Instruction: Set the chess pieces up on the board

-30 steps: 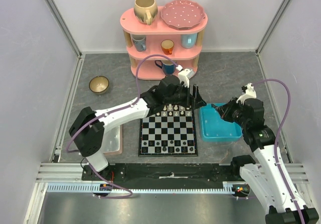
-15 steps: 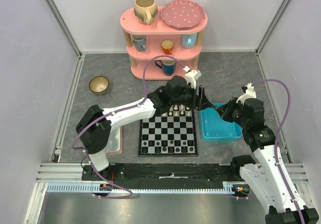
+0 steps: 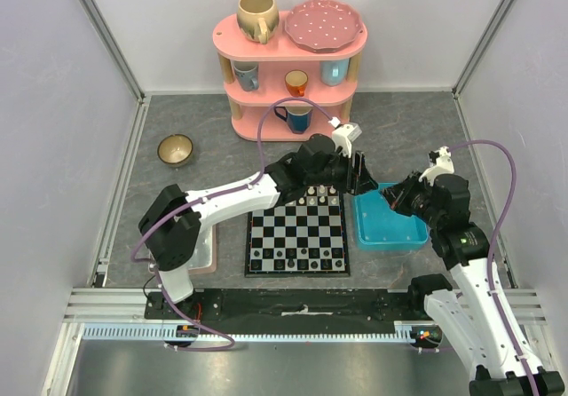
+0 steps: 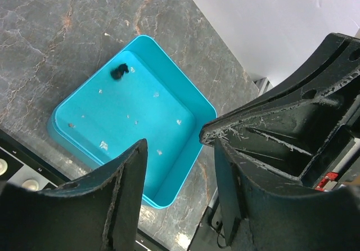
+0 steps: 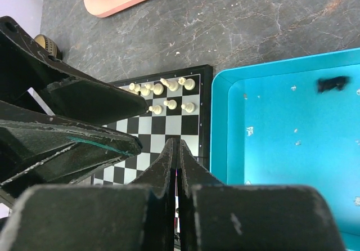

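The board (image 3: 297, 232) lies in the middle of the table. Cream-white chess pieces (image 3: 312, 201) stand on its far rows and black ones (image 3: 293, 256) on its near rows. One black piece (image 4: 118, 71) lies in the blue tray (image 4: 146, 110) to the right of the board. My left gripper (image 4: 177, 141) hangs open above the tray's far left corner with nothing between its fingers. My right gripper (image 5: 177, 144) is shut and empty, hovering over the far part of the blue tray (image 5: 281, 127). The black piece (image 5: 332, 83) shows there too.
A pink shelf (image 3: 288, 63) with cups, a mug and a plate stands at the back. A small bowl (image 3: 175, 150) sits far left. A pink-rimmed grey tray (image 3: 202, 252) lies left of the board, partly under my left arm. The two arms are close together over the blue tray (image 3: 390, 232).
My left arm has swung right from the board's far edge to above the blue tray, and its jaws have narrowed. The right arm has stayed put.
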### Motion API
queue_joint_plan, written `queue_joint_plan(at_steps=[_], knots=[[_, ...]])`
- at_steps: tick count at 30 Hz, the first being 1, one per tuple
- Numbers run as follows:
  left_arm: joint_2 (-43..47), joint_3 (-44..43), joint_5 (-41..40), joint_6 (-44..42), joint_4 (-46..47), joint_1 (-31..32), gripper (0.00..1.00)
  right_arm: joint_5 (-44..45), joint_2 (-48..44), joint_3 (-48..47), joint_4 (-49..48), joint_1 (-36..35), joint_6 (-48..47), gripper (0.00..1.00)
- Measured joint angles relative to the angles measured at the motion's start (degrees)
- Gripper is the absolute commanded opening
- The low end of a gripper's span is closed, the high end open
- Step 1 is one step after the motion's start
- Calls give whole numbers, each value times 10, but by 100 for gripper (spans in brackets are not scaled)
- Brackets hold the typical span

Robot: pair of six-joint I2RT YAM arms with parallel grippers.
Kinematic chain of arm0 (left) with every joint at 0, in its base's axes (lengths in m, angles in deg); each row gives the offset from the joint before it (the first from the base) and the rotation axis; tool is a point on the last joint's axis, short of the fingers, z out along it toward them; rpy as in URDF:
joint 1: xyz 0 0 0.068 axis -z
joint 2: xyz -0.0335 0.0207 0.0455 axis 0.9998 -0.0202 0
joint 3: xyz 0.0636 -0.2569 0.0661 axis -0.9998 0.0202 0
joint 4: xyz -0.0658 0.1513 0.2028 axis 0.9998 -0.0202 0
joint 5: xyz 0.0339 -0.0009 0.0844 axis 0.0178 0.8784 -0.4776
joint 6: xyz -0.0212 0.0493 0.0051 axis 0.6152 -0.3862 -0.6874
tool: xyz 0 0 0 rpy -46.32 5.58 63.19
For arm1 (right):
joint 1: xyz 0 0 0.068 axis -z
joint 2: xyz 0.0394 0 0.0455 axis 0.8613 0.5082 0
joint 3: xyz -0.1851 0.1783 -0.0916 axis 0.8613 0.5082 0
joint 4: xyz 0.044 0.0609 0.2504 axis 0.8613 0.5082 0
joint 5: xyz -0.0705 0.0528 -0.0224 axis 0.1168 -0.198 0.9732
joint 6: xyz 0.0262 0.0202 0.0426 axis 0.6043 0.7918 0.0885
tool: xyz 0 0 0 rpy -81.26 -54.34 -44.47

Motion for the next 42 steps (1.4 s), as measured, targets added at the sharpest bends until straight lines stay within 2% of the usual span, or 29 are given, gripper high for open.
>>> queue_joint_plan(at_steps=[9, 10, 11, 12, 17, 23, 42], knots=[[-5, -4, -7, 0, -1, 4, 56, 25, -2, -4, 13, 0, 4, 1], [-5, -4, -10, 0, -1, 5, 56, 41, 1, -7, 26, 0, 5, 4], [-5, -3, -14, 0, -1, 5, 56, 59, 4, -10, 36, 0, 6, 13], [-5, -2, -17, 0, -1, 5, 57, 77, 9, -13, 44, 0, 7, 17], [-5, 14, -19, 0, -1, 5, 56, 151, 75, -17, 66, 1, 2, 27], [-3, 41, -19, 0, -1, 5, 56, 197, 165, 3, 39, 1, -5, 42], [30, 83, -46, -4, 11, 5, 56, 306, 389, 4, -127, 3, -38, 44]])
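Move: The last black chess piece lies in the blue tray's far right corner, about 11 cm ahead of the shut right hand, 11 cm to its right and some 19 cm below. The tray's middle is about 4 cm ahead of that hand and 5 cm to its right; the chessboard's middle is some 20 cm to its left and 1 cm back, both about 20 cm below. From the left hand, the piece is roughly 10 cm ahead, 15 cm right and 20 cm below. To the black piece in the tray corner goes the right hand: it first swings right, then drops steeply while reaching forward, in all about 15 cm down, 9 right and 7 forward. Its wrist tips the fingers downward and turns clockwise as they open from shut to nearly half, touching nothing yet. The left hand, its fingers staying half open, sinks some 4 cm and draws a little to the left. ##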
